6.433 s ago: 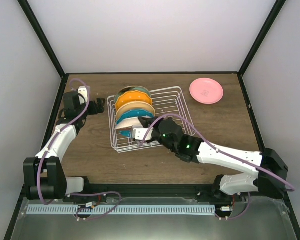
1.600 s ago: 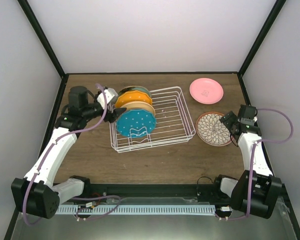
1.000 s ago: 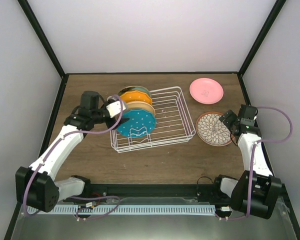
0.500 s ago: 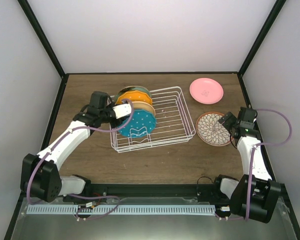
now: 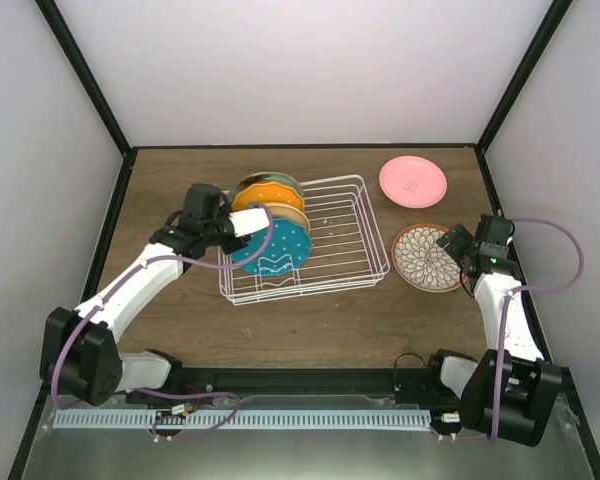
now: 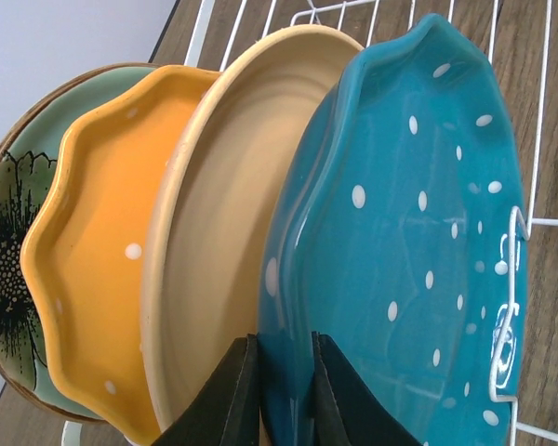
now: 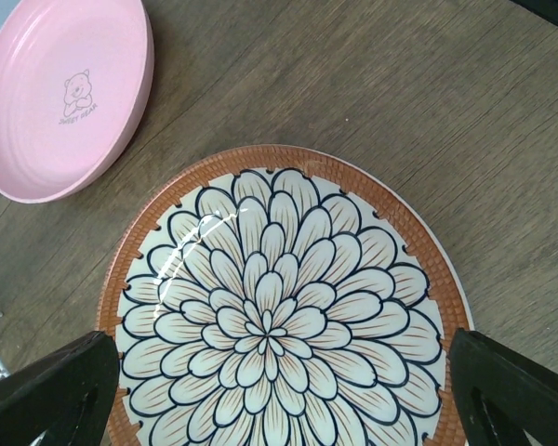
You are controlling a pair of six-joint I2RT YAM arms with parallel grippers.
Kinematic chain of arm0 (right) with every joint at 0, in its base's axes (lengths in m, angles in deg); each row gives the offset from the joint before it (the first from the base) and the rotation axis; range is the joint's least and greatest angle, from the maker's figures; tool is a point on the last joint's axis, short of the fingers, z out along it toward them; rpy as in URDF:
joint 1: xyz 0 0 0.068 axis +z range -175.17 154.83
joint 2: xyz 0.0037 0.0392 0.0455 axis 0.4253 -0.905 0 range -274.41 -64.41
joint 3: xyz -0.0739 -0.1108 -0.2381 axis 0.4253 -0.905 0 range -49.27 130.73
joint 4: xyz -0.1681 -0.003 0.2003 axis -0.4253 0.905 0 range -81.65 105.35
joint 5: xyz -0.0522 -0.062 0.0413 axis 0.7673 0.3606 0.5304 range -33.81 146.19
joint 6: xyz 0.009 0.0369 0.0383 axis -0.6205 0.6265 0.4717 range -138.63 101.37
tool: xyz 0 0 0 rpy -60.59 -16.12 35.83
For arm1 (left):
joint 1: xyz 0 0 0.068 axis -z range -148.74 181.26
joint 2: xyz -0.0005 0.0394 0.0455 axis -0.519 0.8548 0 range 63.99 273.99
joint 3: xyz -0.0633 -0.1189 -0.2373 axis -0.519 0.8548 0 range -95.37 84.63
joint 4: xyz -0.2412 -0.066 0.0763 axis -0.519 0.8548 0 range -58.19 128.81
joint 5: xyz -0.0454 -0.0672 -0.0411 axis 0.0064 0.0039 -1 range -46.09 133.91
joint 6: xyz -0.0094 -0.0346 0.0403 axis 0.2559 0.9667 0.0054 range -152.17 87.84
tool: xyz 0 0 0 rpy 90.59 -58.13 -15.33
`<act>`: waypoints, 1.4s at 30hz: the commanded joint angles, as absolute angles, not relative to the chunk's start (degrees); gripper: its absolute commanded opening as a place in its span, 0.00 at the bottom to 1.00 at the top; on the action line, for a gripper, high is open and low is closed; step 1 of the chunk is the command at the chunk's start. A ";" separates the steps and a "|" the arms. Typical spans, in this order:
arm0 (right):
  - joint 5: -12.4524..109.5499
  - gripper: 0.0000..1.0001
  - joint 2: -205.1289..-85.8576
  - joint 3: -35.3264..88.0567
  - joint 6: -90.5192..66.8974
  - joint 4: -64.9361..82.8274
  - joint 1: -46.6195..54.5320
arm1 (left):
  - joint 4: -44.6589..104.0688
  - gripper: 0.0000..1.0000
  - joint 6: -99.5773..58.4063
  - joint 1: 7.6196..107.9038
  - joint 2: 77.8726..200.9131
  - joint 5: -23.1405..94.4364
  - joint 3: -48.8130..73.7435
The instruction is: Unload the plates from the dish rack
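The white wire dish rack (image 5: 335,262) holds several upright plates at its left end. In front is the white-dotted teal plate (image 5: 276,243) (image 6: 418,251), then the pale yellow plate (image 6: 223,223), the scalloped orange plate (image 6: 102,269) and the sage green plate (image 6: 9,251). My left gripper (image 5: 242,222) (image 6: 285,395) is shut on the teal plate's left rim. The pink plate (image 5: 413,181) (image 7: 60,93) and the brown-floral white plate (image 5: 428,257) (image 7: 284,316) lie flat on the table to the right. My right gripper (image 5: 453,243) (image 7: 284,400) hangs open over the floral plate, empty.
The wooden table (image 5: 310,320) has black frame posts at its corners. The right part of the rack holds no plates.
My left gripper moved right to the rack and closed on the teal plate's rim. My right arm stayed over the floral plate.
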State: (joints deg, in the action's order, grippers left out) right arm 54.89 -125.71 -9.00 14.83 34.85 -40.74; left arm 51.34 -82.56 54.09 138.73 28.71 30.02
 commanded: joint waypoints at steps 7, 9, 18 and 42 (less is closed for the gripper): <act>55.16 0.99 -124.50 -11.08 15.33 33.63 -41.08 | 51.53 0.04 -84.12 55.26 134.38 30.58 25.40; 55.01 0.99 -124.61 -11.12 15.51 33.55 -41.11 | 51.54 0.04 -85.00 55.70 133.10 30.93 25.48; 55.37 1.00 -123.83 -11.03 15.80 33.51 -41.08 | 51.02 0.04 -88.06 57.55 129.03 32.72 26.32; 54.09 1.00 -125.41 -11.74 14.52 32.34 -41.03 | 28.73 0.04 -60.27 55.25 123.57 31.76 18.99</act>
State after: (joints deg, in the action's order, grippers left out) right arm 53.67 -125.60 -12.04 15.42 33.10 -40.74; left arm 44.82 -71.72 57.63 124.24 29.71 23.58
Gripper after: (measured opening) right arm 0.997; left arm 0.131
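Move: The blue dotted plate stands in the rack already pinched by the left hand at its upper left rim, its middle about 7 cm to the right, level fore and aft, and some 7 cm lower; where it will be set down can't be judged yet. The cream plate stands right behind it, about 4 cm ahead of that hand and 8 cm right, and the orange one about 10 cm ahead and 7 cm right. From the right hand the blue plate's middle lies roughly 46 cm left, level ahead and at nearly the same height. Keeping its shut pinch on the rim, the left hand draws the blue plate up out of its slot, slowly at first while easing back about 2 cm towards the base and away from the cream plate. Past the first 5 cm or so it climbs much faster, to some 17 cm in all, while the wrist tips its fingers up by nearly 20 degrees and rolls its left side down by about as much. ##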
